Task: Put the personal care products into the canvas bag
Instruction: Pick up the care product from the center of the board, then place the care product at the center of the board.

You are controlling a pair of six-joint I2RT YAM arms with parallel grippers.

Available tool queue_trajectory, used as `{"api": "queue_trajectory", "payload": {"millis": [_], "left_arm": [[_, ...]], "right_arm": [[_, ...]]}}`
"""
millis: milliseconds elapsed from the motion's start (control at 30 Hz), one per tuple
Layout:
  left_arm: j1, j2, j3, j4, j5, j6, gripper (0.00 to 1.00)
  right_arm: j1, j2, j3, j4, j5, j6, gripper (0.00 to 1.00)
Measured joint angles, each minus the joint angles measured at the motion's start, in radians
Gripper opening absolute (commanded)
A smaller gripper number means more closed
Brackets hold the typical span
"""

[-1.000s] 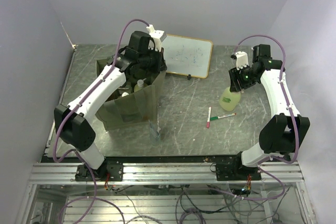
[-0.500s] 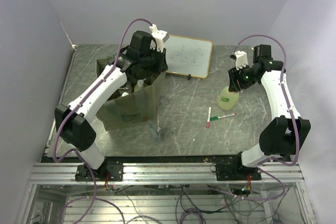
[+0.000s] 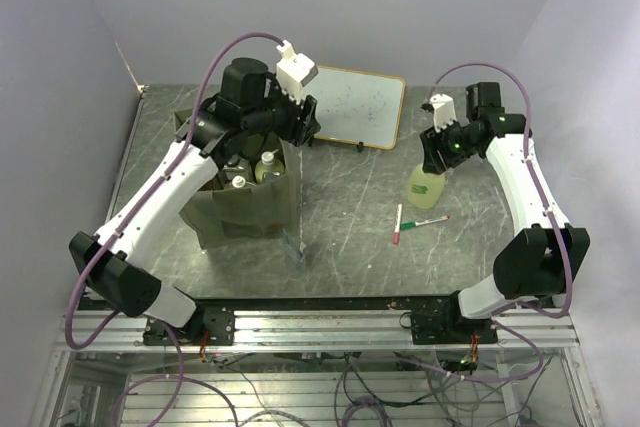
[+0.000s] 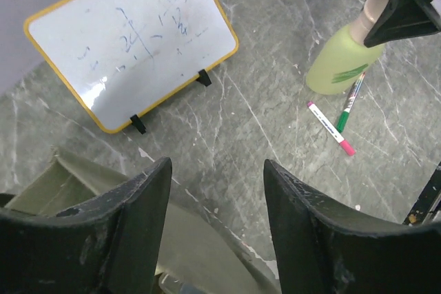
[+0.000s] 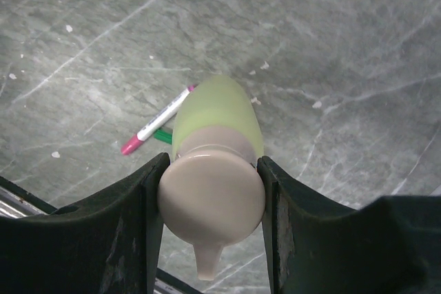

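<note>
The olive-green canvas bag [image 3: 250,209] stands open at the left of the table, and its rim [image 4: 65,182] shows in the left wrist view. Inside it I see a yellow-green bottle with a white cap [image 3: 266,165] and another small bottle [image 3: 238,182]. My left gripper [image 3: 300,130] [image 4: 217,166] hangs open above the bag's right edge, nothing between its fingers. My right gripper [image 3: 438,152] [image 5: 213,162] is shut on the peach pump cap [image 5: 211,194] of the green bottle [image 3: 424,188] [image 5: 219,109] [image 4: 336,67], which hangs upright from it.
A wood-framed whiteboard [image 3: 355,107] [image 4: 131,46] stands propped at the back, to the right of the bag. A red marker pen [image 3: 397,224] [image 4: 331,127] and a green marker pen [image 3: 430,220] [image 4: 350,108] lie on the table just in front of the green bottle.
My left gripper has opened and risen out of the bag. My right gripper has shifted a little to the left with the green bottle.
</note>
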Motion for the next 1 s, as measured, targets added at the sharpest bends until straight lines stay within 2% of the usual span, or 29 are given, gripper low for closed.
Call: {"api": "queue_trajectory", "payload": {"millis": [167,533,1000], "left_arm": [[0.05,-0.046,-0.004,-0.003,0.052,0.072,0.75],[0.259,-0.148,-0.003,-0.052,0.126,0.155,0.85],[0.478,-0.306,-0.081,-0.103,0.06,0.171,0.89]], "right_arm": [[0.093,0.0,0.025,0.017,0.015,0.001,0.0],[0.275,0.031,0.077,0.036,0.018,0.021,0.0],[0.418,0.109,0.089,0.071,0.041,0.028,0.0]]}}
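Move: I still hold the pump bottle by its cap in my right hand. The clear spot at the centre of the table is about 15 cm left, 1 cm back and 18 cm below it; the red marker lies 7 cm left and 6 cm back, the whiteboard 19 cm left and 18 cm ahead. From my left hand, the bag's left rim is some 27 cm left, 2 cm ahead and 12 cm below, and the bag's right rim just under it, 8 cm down, 1 cm left and ahead. My right hand keeps its grip on the cap and carries the pump bottle about 15 cm left to the centre, rising a little past the markers, then sinking again and turning some 20 degrees counter-clockwise. Meanwhile my left hand, already off the bag, sweeps about 20 cm left over its mouth towards the left rim, climbing 6 cm, opening its fingers wider and turning counter-clockwise as it tips up. ##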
